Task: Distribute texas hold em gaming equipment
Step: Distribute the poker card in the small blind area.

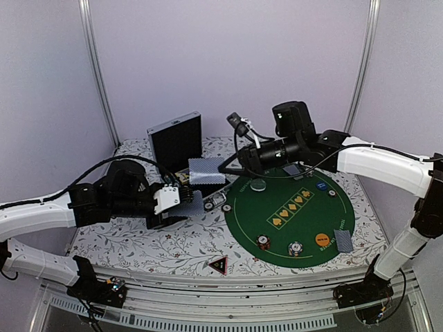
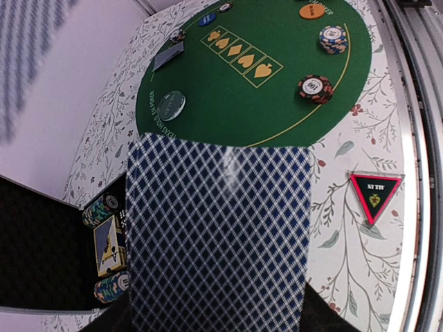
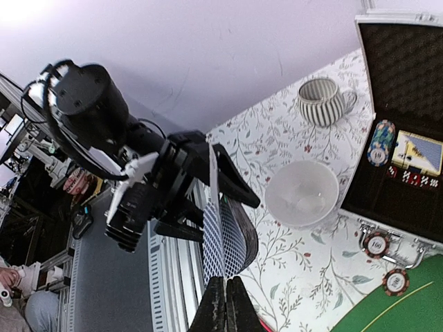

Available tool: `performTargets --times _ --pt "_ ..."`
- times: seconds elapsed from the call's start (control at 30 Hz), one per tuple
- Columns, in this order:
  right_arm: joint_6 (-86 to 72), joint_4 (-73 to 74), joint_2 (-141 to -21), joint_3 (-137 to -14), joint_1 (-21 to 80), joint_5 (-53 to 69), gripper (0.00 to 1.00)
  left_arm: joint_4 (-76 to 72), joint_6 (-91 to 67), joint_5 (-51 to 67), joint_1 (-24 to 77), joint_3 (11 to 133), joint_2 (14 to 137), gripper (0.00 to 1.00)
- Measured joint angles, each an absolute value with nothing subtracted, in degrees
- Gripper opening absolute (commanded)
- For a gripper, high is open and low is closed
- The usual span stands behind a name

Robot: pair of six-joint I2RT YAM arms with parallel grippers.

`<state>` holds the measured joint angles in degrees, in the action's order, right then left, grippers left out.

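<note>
My left gripper (image 1: 181,203) holds a deck of grey-blue-backed playing cards (image 1: 194,203) over the floral table, left of the green mat (image 1: 291,218). In the left wrist view the top card's back (image 2: 218,235) hides the fingers. My right gripper (image 3: 225,294) is shut on the edge of one card (image 3: 223,242) at that deck; the same card (image 1: 206,171) shows from above. On the mat lie stacks of poker chips (image 1: 263,241) (image 1: 295,247), an orange disc (image 1: 322,239), a blue disc (image 1: 321,186), a white disc (image 1: 258,185) and two dealt cards (image 1: 343,240) (image 1: 292,169). The black red-edged triangle (image 1: 219,265) lies near the front edge.
An open black case (image 1: 174,142) stands at the back left with chip stacks (image 3: 381,142) and a card box inside. A white bowl (image 3: 302,194) and a striped mug (image 3: 322,101) sit near it. Two loose chips (image 3: 377,243) (image 3: 395,281) lie by the case.
</note>
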<state>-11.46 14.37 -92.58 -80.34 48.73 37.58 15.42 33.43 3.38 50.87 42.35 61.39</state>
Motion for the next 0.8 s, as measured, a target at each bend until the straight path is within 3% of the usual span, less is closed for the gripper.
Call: performTargets --times 0.2,0.43,0.6,0.8 --pt "-17.5 8.0 -86.7 -77.8 39.6 39.5 0.02 15.4 33.5 3.4 50.9 42.3 61.4 0.58" --pt "-31.2 0.7 -86.8 -70.1 20.9 30.6 0.02 15.4 33.4 3.6 50.9 42.4 61.4 0.58" --pt "-40.0 -6.2 -95.3 -63.9 12.8 21.3 0.02 15.4 33.4 3.7 50.9 42.4 61.4 0.58" --pt "-45.2 -10.5 -106.4 -65.8 12.3 15.2 0.02 15.4 33.4 3.7 50.9 42.4 61.4 0.59"
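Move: Out on the far side of the green mat lies a face-down card, the neighbour of the spot where the right hand's held card is going. It is about 31 cm ahead of that hand, 27 cm to its right and 29 cm below. The patterned chip stack sits some 7 cm right of it; the clear dealer disc is roughly 23 cm ahead and 12 cm right of the hand. From the left hand the face-down card is about 33 cm ahead, 42 cm right, 18 cm lower. Sweeping forward and to its right by about 27 cm each way, the right hand carries the pinched card from near the left hand towards the face-down card at the mat's far rim, first rising about 5 cm, then sinking to some 16 cm below its starting height. The wrist swings roughly 70 degrees clockwise until the fingers point mostly forward; they stay shut on the card. ##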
